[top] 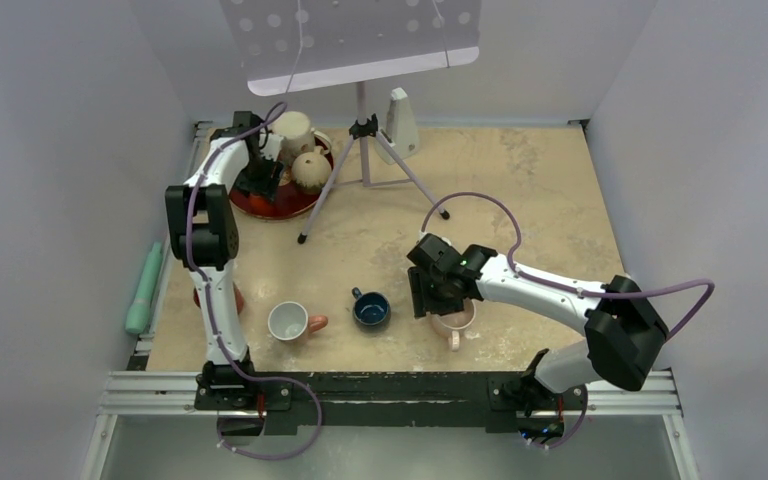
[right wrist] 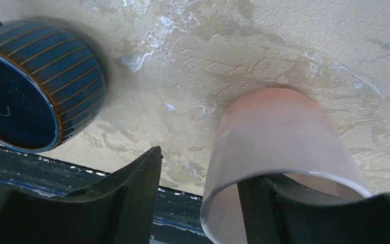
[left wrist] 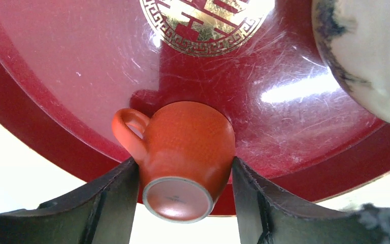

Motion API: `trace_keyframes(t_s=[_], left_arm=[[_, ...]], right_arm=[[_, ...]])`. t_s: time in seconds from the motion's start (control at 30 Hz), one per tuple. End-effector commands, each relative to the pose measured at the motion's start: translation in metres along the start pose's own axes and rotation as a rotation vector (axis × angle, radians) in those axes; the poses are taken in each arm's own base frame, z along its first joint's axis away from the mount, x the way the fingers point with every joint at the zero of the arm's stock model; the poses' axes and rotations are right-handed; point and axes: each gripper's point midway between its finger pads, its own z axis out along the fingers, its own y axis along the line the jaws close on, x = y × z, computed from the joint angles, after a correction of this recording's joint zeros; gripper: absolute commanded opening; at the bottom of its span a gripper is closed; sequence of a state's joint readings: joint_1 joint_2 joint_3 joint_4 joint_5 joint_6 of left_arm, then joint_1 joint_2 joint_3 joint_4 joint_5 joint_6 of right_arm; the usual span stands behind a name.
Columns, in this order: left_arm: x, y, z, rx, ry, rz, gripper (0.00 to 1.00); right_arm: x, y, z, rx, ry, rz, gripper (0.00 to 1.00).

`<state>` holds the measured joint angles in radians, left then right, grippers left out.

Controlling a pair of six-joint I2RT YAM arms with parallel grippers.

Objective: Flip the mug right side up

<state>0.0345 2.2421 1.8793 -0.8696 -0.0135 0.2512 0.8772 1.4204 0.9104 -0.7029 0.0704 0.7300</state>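
A small orange mug sits upside down on the red tray, its pale base facing the left wrist camera and its handle to the left. My left gripper is closing on it, one finger on each side. In the top view that gripper is over the tray at the back left. A pink mug stands mouth up on the table. My right gripper is open over it, with one finger inside the mug and the other clear of its wall. The top view shows this mug under the right gripper.
Two pale mugs share the tray, one showing in the left wrist view. A blue striped mug and a white mug stand upright near the front. A tripod stand is at the back, and a green tool lies at the left edge.
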Motion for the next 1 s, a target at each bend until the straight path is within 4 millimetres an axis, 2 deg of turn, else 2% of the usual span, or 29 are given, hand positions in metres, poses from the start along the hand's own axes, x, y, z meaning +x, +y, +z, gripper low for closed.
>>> trace_keyframes(t_s=[0.0, 0.03, 0.07, 0.1, 0.13, 0.3, 0.37, 0.47, 0.6, 0.73, 0.8, 0.83, 0.87, 0.97], left_arm=[[0.003, -0.004, -0.004, 0.012, 0.032, -0.004, 0.56], [0.004, -0.004, -0.005, 0.011, 0.029, -0.004, 0.47], [0.002, -0.004, -0.006, 0.006, 0.019, -0.006, 0.33], [0.002, -0.004, -0.007, 0.004, 0.013, -0.008, 0.11], [0.001, -0.003, -0.011, 0.001, 0.003, -0.013, 0.00], [-0.007, -0.005, -0.041, 0.048, -0.058, -0.042, 0.00], [-0.010, -0.006, -0.058, 0.087, -0.093, -0.070, 0.00], [-0.010, -0.011, -0.079, 0.140, -0.139, -0.104, 0.00], [-0.005, -0.018, -0.098, 0.171, -0.176, -0.097, 0.00], [0.000, -0.029, -0.113, 0.220, -0.201, -0.104, 0.00], [0.002, -0.037, -0.124, 0.257, -0.213, -0.117, 0.00], [0.002, -0.042, -0.131, 0.279, -0.222, -0.128, 0.00], [0.003, -0.048, -0.139, 0.303, -0.232, -0.141, 0.00], [0.008, -0.069, -0.169, 0.399, -0.269, -0.168, 0.00]], right_arm=[[-0.020, 0.009, -0.010, -0.013, -0.076, -0.008, 0.58], [-0.020, 0.009, -0.010, -0.018, -0.080, -0.007, 0.58], [-0.021, 0.010, -0.012, -0.021, -0.083, -0.007, 0.58], [-0.022, 0.010, -0.012, -0.019, -0.084, -0.010, 0.58], [-0.023, 0.010, -0.014, -0.018, -0.087, -0.014, 0.58], [-0.040, 0.017, -0.032, -0.034, -0.142, -0.021, 0.61], [-0.047, 0.023, -0.043, -0.059, -0.172, -0.019, 0.65], [-0.054, 0.029, -0.056, -0.096, -0.206, -0.019, 0.78], [-0.064, 0.036, -0.068, -0.135, -0.257, -0.033, 0.80], [-0.086, 0.053, -0.086, -0.197, -0.333, -0.060, 0.81], [-0.103, 0.075, -0.104, -0.304, -0.414, -0.102, 0.81], [-0.114, 0.093, -0.117, -0.395, -0.473, -0.123, 0.81], [-0.129, 0.120, -0.139, -0.537, -0.557, -0.144, 0.81], [-0.149, 0.166, -0.184, -0.799, -0.711, -0.205, 0.82]])
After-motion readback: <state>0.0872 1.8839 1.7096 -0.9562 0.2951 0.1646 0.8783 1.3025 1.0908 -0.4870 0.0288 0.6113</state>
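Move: Upside down between the left fingers on the red tray sits the small orange cup, with the round cream pot about 6 cm ahead and 12 to its right and the tripod's near foot some 8 cm back and 10 right. For the right hand, the orange cup is roughly 29 cm ahead and 41 left. Its fingers straddle the pink mug's left wall, mug centre 5 cm right; the blue cup stands about 12 cm left, level with the hand. Pulling up out of the upright pink mug, the empty right hand spreads its fingers wider, rises about 13 cm and swings left and forward past the blue cup towards the orange cup, its fingertips swinging forward and left. The left hand first stays put, pinching the orange cup, then lifts it about 10 cm while drawing back and somewhat right, fingertips leaning some 20 degrees to the right. ##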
